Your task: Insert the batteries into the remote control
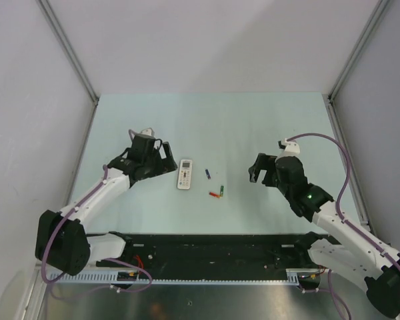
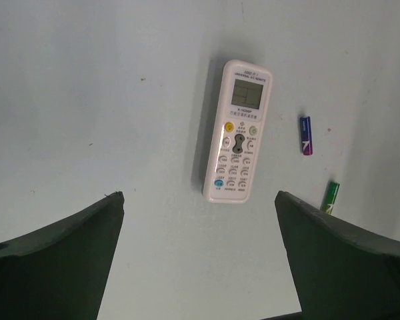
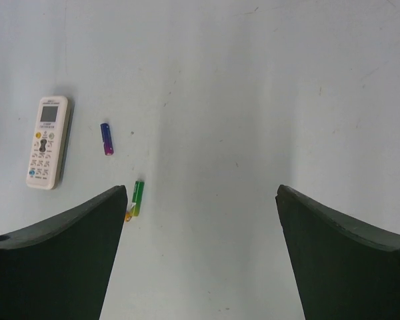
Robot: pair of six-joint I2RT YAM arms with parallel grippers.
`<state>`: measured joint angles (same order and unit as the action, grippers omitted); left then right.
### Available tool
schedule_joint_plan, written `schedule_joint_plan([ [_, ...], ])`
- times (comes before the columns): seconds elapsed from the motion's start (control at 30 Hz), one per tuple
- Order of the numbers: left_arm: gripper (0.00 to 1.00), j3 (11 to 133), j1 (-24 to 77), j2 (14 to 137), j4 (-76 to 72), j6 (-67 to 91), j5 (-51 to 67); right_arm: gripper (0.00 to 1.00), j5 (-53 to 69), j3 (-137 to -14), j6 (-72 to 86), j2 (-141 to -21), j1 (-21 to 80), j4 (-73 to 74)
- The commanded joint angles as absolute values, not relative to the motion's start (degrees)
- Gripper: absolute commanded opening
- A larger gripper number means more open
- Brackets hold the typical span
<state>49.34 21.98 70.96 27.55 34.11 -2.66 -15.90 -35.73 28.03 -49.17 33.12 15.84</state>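
Observation:
The white remote control [image 1: 185, 173] lies face up on the table, buttons showing and its grey screen at the far end; it also shows in the left wrist view [image 2: 238, 131] and the right wrist view [image 3: 47, 142]. To its right lies the dark blue battery [image 1: 207, 173] [image 2: 306, 135] [image 3: 107, 139]. Nearer the arms, the green battery [image 1: 222, 191] [image 2: 331, 197] [image 3: 138, 198] and the red battery [image 1: 215, 195] lie at an angle to each other, their near ends close together. My left gripper [image 1: 168, 159] [image 2: 199, 195] hangs open just left of the remote. My right gripper [image 1: 257, 168] [image 3: 201, 189] is open to the right of the batteries, holding nothing.
The pale green table [image 1: 213, 127] is walled by white panels on three sides. A black rail [image 1: 207, 257] carrying the arm bases runs along the near edge.

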Motion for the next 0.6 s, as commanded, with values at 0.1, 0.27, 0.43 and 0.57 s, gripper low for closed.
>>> schedule_joint_plan([
  [0.1, 1.0, 50.7, 23.6, 67.5, 25.0, 28.4, -0.5, 1.0, -13.3, -36.5, 28.0, -48.0, 33.4, 14.0],
  [0.27, 0.99, 57.6, 37.7, 72.1, 26.5, 21.4, -15.6, 1.0, -12.8, -36.8, 27.2, -45.2, 33.4, 13.4],
  [0.43, 1.0, 57.7, 38.3, 73.8, 23.2, 22.9, -16.5, 0.99, -13.9, -38.4, 26.5, -43.1, 33.3, 16.9],
  [0.57, 1.0, 58.9, 36.7, 74.8, 22.1, 20.9, -11.3, 1.0, -13.8, -38.7, 26.7, -41.9, 33.3, 19.5],
])
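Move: The remote control lies about 5 cm ahead of the left hand and 8 cm to its right, some 12 cm below. The blue-purple battery is roughly 8 cm farther right than the remote and level with it. From the same hand, the green battery is about 20 cm right and 2 cm back, the red one 18 cm right and 4 cm back. From the right hand the remote is about 8 cm ahead, 33 cm left and 16 cm below. Up at first, then quickly to the right, the open left hand swings about 7 cm sideways until it is nearly in line with the remote, ending some 4 cm higher. Its wrist turns about 15 degrees clockwise and its fingers tip up towards level, touching nothing. The right hand, also open, rises a little. ##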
